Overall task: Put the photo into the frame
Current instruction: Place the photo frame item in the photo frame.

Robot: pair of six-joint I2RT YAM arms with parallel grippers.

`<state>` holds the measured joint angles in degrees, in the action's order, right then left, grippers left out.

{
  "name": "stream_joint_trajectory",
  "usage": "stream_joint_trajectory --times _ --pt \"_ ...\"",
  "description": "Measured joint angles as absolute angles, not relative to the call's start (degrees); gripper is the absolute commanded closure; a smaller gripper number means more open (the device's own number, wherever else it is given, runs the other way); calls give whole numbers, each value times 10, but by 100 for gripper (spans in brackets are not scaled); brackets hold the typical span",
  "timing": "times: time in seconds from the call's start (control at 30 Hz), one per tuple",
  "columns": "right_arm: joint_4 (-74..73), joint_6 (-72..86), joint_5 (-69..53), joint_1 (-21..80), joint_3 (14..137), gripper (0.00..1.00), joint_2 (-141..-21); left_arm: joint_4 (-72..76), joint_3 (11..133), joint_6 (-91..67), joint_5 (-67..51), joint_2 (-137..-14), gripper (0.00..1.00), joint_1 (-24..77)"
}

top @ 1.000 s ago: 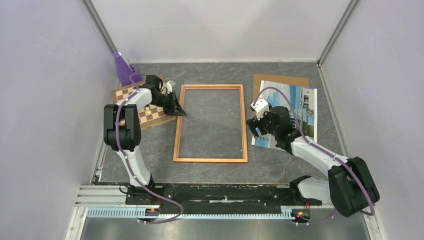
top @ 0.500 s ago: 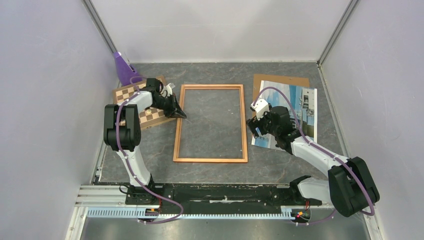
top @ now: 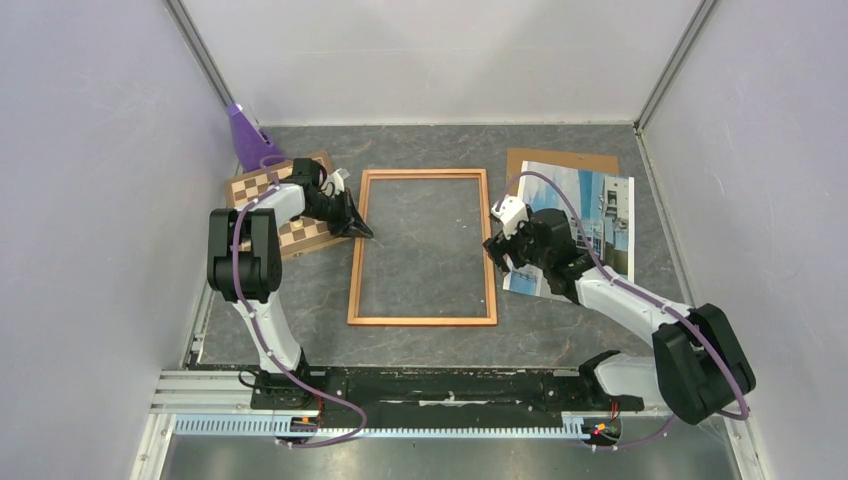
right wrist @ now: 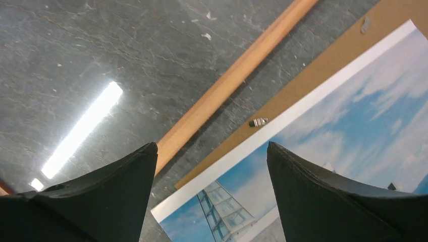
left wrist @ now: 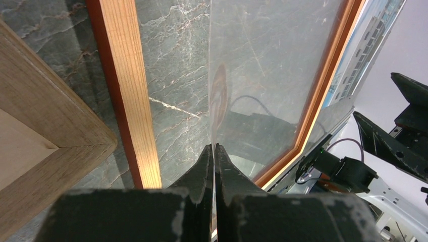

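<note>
The orange-brown frame [top: 423, 246] lies flat mid-table. The photo [top: 598, 212], a pale building against blue sky, rests face up to its right, partly on a brown backing panel [top: 560, 158]. My left gripper [top: 362, 230] is at the frame's left rail [left wrist: 126, 91], shut on the edge of a thin clear pane [left wrist: 262, 60] that shows reflections over the frame's opening. My right gripper [top: 496, 250] hovers open over the gap between the frame's right rail [right wrist: 237, 75] and the photo's white-bordered left edge [right wrist: 353, 126], its jaws [right wrist: 212, 151] holding nothing.
A checkered chessboard [top: 262, 188] sits under my left arm, left of the frame, with a purple object [top: 243, 135] behind it in the corner. The backing panel [right wrist: 303, 75] carries a small metal clip [right wrist: 258, 121]. White walls enclose the table on three sides.
My right gripper has shifted only slightly left, toward the frame's right rail. The left gripper has barely shifted and stays shut.
</note>
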<state>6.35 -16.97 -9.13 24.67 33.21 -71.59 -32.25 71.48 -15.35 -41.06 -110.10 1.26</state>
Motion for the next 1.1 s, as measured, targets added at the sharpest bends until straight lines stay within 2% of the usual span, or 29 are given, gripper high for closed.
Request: stream_joint_trajectory --times 0.3,0.73,1.1 --pt "68 -179 -87 317 402 17 -806 -317 712 -156 -406 -1101 98 13" --pt "86 -189 -76 405 595 17 -1018 -314 709 -159 -406 -1101 98 14" --pt "85 -191 -77 429 648 18 -1085 -313 708 -167 -405 -1101 98 16"
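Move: The right hand, empty and open, hangs over the frame's right bar, which is about 7 cm below and 1 cm ahead. The clear sheet's middle lies some 16 cm to its left, 2 cm ahead and 7 cm below; the photo's middle is roughly 16 cm right, 6 cm ahead and 8 cm below. For the left hand, gripping the sheet's left edge, the sheet's middle is about 11 cm right, 2 cm back and 3 cm down. Leftward and slightly forward, the right hand sweeps some 19 cm from the frame's right bar in over the clear sheet, towards the left hand. It turns about 20 degrees counter-clockwise, sinks about 3 cm in the later half and slows, fingers still wide open; no touch can be seen. The left hand stays put, keeping its pinch on the sheet's left edge. ##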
